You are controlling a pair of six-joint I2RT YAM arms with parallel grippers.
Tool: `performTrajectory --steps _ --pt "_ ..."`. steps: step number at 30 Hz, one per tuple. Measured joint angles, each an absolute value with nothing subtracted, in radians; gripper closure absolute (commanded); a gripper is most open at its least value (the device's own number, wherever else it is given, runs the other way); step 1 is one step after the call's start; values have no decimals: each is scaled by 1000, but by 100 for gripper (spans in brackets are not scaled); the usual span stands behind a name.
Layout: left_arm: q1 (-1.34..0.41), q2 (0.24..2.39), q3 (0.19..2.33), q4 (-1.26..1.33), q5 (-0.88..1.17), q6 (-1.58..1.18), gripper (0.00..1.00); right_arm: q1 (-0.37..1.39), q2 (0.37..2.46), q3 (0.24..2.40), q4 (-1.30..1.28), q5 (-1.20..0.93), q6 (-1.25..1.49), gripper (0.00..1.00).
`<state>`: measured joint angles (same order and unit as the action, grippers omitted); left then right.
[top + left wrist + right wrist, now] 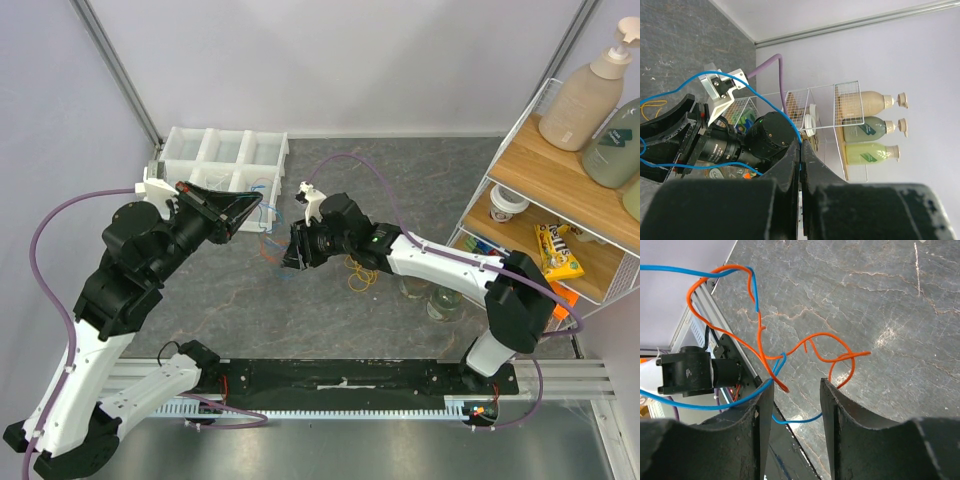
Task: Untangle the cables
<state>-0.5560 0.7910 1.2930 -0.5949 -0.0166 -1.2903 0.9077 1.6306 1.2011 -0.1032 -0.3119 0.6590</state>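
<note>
My left gripper (pixel 250 211) is shut on a thin blue cable (pixel 771 105) and holds it above the table; the jaws pinch it at their tips (pixel 801 149). The blue cable runs across to my right gripper (pixel 289 258), which is open. In the right wrist view the blue cable (pixel 796 420) drapes over the left finger (pixel 764 392) and crosses the gap between the jaws (pixel 796 386). An orange cable (pixel 760 330) is twisted round the blue one just ahead of the fingers and hangs above the table. A yellow loop (pixel 360 276) lies on the table by the right arm.
A white compartment bin (pixel 225 150) stands at the back left, close behind the left gripper. A wire shelf rack (pixel 560 200) with bottles, a tub and snack packs stands at the right. Glass jars (pixel 432 297) sit under the right forearm. A black rail (pixel 340 380) runs along the near edge.
</note>
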Motion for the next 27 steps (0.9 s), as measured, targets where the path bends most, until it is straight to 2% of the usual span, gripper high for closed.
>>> performTrajectory --steps 9,13,18,21,25,27 --pt "-556 791 1293 -595 -17 -1290 98 908 1629 1203 -64 -281 682 51" --pt "-556 791 1293 -595 -16 -1290 99 908 1628 1203 -57 -279 692 59" --pt "-556 791 1295 -595 -16 -1290 98 908 1628 1203 -41 -271 703 61" --pt "-556 789 1297 -595 -16 -1290 98 908 1628 1203 -20 -262 707 71" --pt "-556 785 1297 -596 -17 -1290 98 908 1633 1203 9 -247 712 97" --pt "-556 781 1297 -596 -17 -1290 98 908 1637 1203 9 -232 717 100"
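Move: Just beyond the right fingertips, about 2 cm ahead, 2 cm left and 1 cm up, is the orange cable strand of the hanging orange-and-blue tangle. From the right hand, the yellow cable lies some 16 cm right, 1 cm back and 18 cm below; the white organizer is centred roughly 24 cm ahead, 18 cm left and 15 cm below. From the left hand, that strand is about 24 cm below, 3 cm ahead and 1 cm right. Easing forward and up into the hanging tangle, about 2 cm each way and slightly left, the right hand turns a few degrees and shuts its half-open fingers almost fully, pinching the orange strand at their tips. The left hand stays put above, keeping its hold on the blue cable. ##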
